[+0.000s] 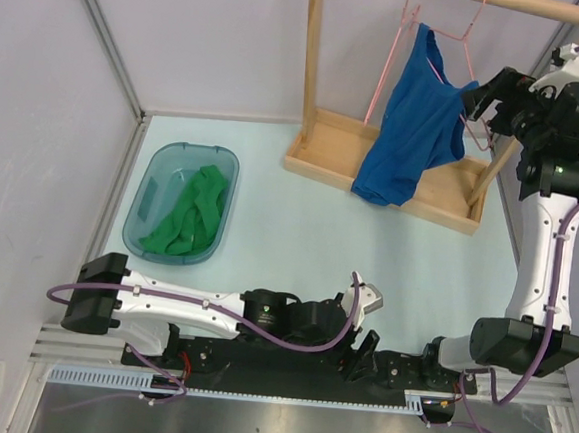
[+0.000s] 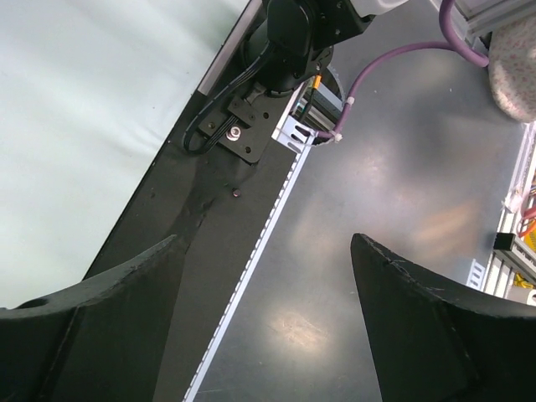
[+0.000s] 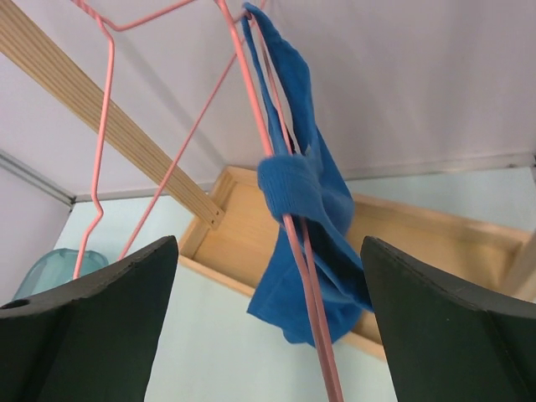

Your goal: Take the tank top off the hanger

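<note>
A blue tank top [image 1: 417,126] hangs bunched on a pink wire hanger [image 1: 472,25] hooked over the wooden rack's top rail [image 1: 532,4]. My right gripper [image 1: 470,98] is raised at the garment's right side and stands open. In the right wrist view the tank top [image 3: 297,184] and the hanger wires [image 3: 295,251] lie between the fingers of the right gripper [image 3: 268,240], a little ahead of them, untouched. My left gripper [image 1: 364,358] rests low by the arm bases. In its own view the left gripper [image 2: 265,237] is open over the metal surface, holding nothing.
A second pink hanger [image 1: 387,64] hangs empty left of the tank top. The rack's wooden base tray [image 1: 325,144] sits at the back. A teal tub [image 1: 146,205] at left holds a green garment [image 1: 194,214].
</note>
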{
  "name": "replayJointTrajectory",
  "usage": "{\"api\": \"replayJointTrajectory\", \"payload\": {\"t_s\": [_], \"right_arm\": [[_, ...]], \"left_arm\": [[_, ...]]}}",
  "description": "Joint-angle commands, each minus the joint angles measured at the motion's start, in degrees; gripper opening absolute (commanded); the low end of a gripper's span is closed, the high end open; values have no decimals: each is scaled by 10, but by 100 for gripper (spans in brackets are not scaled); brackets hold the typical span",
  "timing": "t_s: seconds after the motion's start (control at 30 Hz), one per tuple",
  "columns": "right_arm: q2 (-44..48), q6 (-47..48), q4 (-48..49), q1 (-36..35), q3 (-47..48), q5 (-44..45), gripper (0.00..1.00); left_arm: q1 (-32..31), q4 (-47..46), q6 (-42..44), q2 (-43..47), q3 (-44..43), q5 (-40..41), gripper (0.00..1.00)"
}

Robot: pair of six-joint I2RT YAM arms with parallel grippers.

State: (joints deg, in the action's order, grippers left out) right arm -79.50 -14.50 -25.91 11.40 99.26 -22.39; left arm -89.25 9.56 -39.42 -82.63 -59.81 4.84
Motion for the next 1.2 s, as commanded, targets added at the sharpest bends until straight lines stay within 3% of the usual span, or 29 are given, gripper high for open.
{"api": "replayJointTrajectory", "payload": {"t_s": [0.0,0.2,0.33,0.6,0.63,0.77,1.17], "right_arm": [[-50,13,41,-14,60,-33,95],[-128,89,-38,-67,154,29,81],[-138,118,-46,-98,146,70,78],[-114,107,-23,-129,106,127,36],[-108,104,-14,-130,97,133,25],[-110,93,-17,-128,107,153,1],[-45,32,6,-132,110,175,0]], "left_arm": [[0,-2,9,30,-13,16,86],[0,5,12,34,-15,21,86],[0,5,7,33,-12,19,86],[0,5,1,32,-7,14,86],[0,5,0,32,-6,15,86],[0,3,-4,34,-1,12,86],[0,34,7,34,-23,29,86]]}}
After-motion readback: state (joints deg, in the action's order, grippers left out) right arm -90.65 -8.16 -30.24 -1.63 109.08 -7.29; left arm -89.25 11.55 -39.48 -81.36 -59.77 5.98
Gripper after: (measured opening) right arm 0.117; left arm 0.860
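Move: The near shoulder of the blue tank top, over its pink hanger, is about 6 cm ahead of the right hand, 2 cm to its left and 4 cm lower. The garment's body hangs some 9 cm ahead, 12 cm left and 16 cm lower; the empty pink hanger is about 7 cm ahead, 18 cm left, near hand height. From the left hand, that shoulder is about 48 cm ahead, 15 cm right and 24 cm higher. Forward about 6 cm first, then left some 5 cm and down 4 cm, the right hand brings its wide-open fingers around the near shoulder of the blue tank top, rolling its left side down about 10 degrees. There the fingers shut and pinch the blue cloth together with the pink hanger, keeping hold as the hand rises about 1 cm. ##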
